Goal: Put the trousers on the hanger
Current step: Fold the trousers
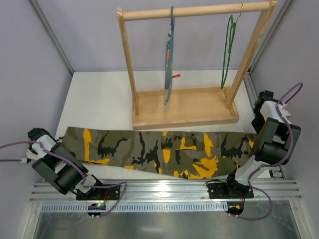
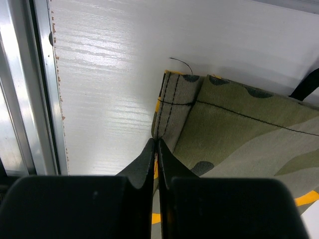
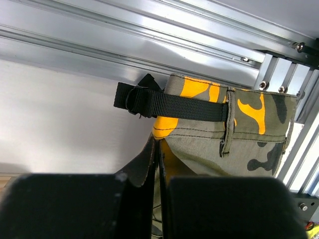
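The camouflage trousers (image 1: 159, 152) lie flat and stretched across the front of the table, with the leg hems at the left and the waistband at the right. My left gripper (image 2: 157, 143) is shut on the hem corner (image 2: 172, 99), and cloth shows between its closed fingertips. My right gripper (image 3: 159, 143) is shut on the waistband edge, just under an orange patch and the black webbing belt (image 3: 172, 103). The thin green hanger (image 1: 228, 52) hangs from the right part of the wooden rack's top rail, well behind the trousers.
The wooden rack (image 1: 184, 114) stands on its base board just behind the trousers. A blue-grey hanger with striped cloth (image 1: 169, 59) hangs near the rail's middle. Aluminium rails (image 1: 164, 189) run along the near edge. Grey walls close in both sides.
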`<state>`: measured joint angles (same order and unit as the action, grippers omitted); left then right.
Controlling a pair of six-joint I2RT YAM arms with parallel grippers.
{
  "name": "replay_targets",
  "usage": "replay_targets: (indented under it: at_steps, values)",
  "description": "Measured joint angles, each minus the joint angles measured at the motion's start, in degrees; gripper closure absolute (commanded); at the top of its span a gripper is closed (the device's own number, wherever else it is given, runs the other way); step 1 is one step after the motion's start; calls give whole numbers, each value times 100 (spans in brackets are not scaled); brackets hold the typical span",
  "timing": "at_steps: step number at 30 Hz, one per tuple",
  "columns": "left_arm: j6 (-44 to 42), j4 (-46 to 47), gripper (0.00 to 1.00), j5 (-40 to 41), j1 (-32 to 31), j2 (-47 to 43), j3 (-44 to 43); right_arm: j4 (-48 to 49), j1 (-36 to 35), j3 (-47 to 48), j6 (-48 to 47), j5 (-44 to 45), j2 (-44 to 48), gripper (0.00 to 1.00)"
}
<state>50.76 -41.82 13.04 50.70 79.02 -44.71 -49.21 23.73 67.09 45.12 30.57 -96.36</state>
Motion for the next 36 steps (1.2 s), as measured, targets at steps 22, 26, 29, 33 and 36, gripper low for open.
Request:
replay_targets:
  at_steps: [22, 26, 29, 33, 36]
  values:
    - [-13, 354, 57, -455, 7, -758, 28, 754, -535, -179, -968, -1115, 1226, 65]
    - [-15, 638, 56, -669, 7, -361, 116, 767, -568, -321, -1080, -1307, 1349, 65]
    - [-13, 776, 56, -756, 4, -63, 129, 774, -566, -343, -1104, -1405, 1375, 65]
    - [4, 905, 59, -774, -4, 90, 160, 782, -568, -372, -1121, -1432, 1425, 65]
    - [11, 960, 64, -774, -11, 144, 164, 815, -568, -448, -1123, -1429, 1438, 65]
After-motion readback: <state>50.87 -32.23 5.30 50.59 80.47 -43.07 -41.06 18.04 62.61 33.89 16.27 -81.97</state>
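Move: The left gripper still has the near edge of the trousers' left end pinched. Its next spot, farther along that end, is some 4 cm ahead and 1 cm left at the same height; the black loop is about 9 cm ahead and 4 cm left. The right gripper holds the waistband's far corner at its tips; the black buckle is roughly 1 cm ahead, 3 cm right; the rack base's near corner is 6 cm ahead, 7 cm left, slightly below. Let go of the trousers with both grippers. Hop the left one up 3.5 cm and back down onto the cloth about 4 cm farther forward, fingers apart and straddling the left end. Dip the right one slightly, open it, then draw it forward, left and up, about 5 cm each way, off the waistband corner, turning some 20 degrees counter-clockwise. ##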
